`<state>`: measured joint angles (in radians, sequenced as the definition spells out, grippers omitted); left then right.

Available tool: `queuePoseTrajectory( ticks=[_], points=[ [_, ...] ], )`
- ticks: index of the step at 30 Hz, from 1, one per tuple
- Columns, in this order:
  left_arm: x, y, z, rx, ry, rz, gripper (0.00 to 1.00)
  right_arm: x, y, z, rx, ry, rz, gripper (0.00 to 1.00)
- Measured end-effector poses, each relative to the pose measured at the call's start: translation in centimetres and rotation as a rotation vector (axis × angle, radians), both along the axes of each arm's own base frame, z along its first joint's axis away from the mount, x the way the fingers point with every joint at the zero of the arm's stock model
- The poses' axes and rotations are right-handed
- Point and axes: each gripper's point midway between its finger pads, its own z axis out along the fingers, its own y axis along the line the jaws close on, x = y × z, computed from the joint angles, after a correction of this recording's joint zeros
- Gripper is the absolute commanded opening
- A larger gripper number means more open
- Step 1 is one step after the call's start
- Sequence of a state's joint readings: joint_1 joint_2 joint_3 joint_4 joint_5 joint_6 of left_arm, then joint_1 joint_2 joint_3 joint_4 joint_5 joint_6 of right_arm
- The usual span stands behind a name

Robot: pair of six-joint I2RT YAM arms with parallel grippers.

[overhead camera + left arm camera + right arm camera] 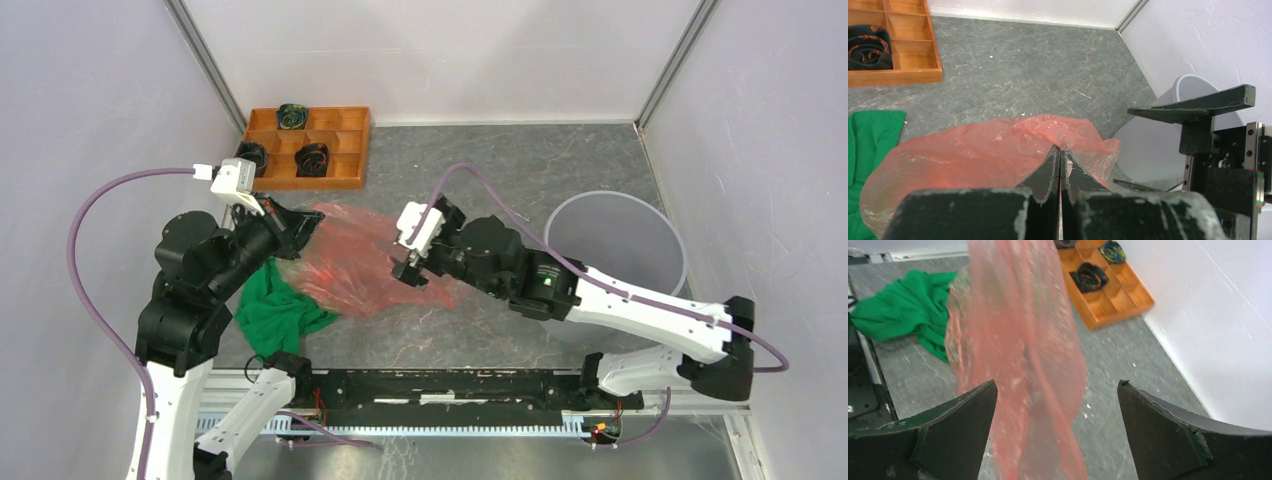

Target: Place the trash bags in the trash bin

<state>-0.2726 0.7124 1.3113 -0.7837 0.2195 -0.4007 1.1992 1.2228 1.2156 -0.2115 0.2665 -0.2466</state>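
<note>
The red-orange trash bag is spread between my two arms, left of the table's middle. My left gripper is shut on the bag's left edge; in the left wrist view the jaws pinch a fold of the bag. My right gripper is open at the bag's right side. In the right wrist view the bag hangs between the wide-apart fingers, close to the left one, ungripped. The pale grey trash bin stands upright at the right, also seen from the left wrist.
A green cloth lies by the left arm, partly under the bag. A compartmented wooden tray with small black rolls sits at the back left. Walls close in on three sides. The right arm's forearm lies across the bin's near side.
</note>
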Motion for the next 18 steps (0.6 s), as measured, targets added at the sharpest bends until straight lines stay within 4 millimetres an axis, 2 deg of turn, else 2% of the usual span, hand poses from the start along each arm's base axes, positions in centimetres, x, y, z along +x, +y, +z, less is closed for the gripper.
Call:
queuePoseTrajectory(
  ticks=[2, 5, 8, 10, 11, 13, 14, 16, 17, 18],
  points=[
    [-0.1, 0.0, 0.2, 0.0, -0.006, -0.003, 0.02, -0.2, 2.0, 0.6, 0.013, -0.017, 0.027, 0.98],
    [-0.1, -0.1, 0.4, -0.002, -0.009, -0.009, 0.02, 0.1, 3.8, 0.2, 0.0, -0.032, 0.013, 0.98],
    [-0.2, -0.3, 0.5, 0.006, -0.014, -0.023, 0.02, 2.0, 4.0, -0.7, -0.042, -0.075, -0.086, 0.98],
    [-0.2, -0.3, 0.5, 0.015, -0.015, -0.028, 0.02, 3.5, 3.5, -1.3, -0.083, -0.114, -0.169, 0.9],
    [-0.2, -0.3, 0.4, 0.022, -0.015, -0.031, 0.02, 4.1, 3.4, -1.5, -0.099, -0.134, -0.197, 0.83],
    [-0.2, -0.3, 0.2, 0.033, -0.012, -0.036, 0.02, 5.0, 3.3, -1.7, -0.12, -0.162, -0.214, 0.61],
    [-0.2, -0.3, 0.1, 0.035, -0.01, -0.037, 0.02, 5.3, 3.4, -1.7, -0.127, -0.172, -0.207, 0.38],
    [-0.2, -0.4, -0.1, 0.042, -0.007, -0.044, 0.02, 5.6, 3.8, -1.6, -0.128, -0.187, -0.178, 0.06],
    [-0.1, -0.4, -0.1, 0.047, -0.006, -0.047, 0.02, 5.7, 3.9, -1.5, -0.128, -0.195, -0.171, 0.0],
    [0.0, -0.4, -0.2, 0.049, -0.003, -0.047, 0.05, 5.9, 4.0, -1.4, -0.111, -0.184, -0.17, 0.0]
  ],
)
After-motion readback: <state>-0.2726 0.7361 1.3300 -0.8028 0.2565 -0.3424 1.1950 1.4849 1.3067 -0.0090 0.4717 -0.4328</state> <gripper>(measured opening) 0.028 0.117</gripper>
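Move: The red trash bag hangs from the left hand's shut fingers; its near free edge is roughly 5 cm ahead of the open right hand, 4 cm to its left and 2 cm below. Those left fingertips are some 12 cm left of the right hand, level fore and aft, 6 cm higher. The trash bin stands about 33 cm right, 3 cm back and 20 cm below. From the left hand, the edge is around 5 cm ahead, 8 cm right and 8 cm lower. The red bag's free edge gets pinched by the right hand, which comes in wide open, slides about 4 cm left, then reaches some 6 cm forward, turning roughly 10 degrees clockwise with the fingertips tilting up. Its fingers shut on the film over the last part of the reach. The left hand stays put and keeps its pinch. ##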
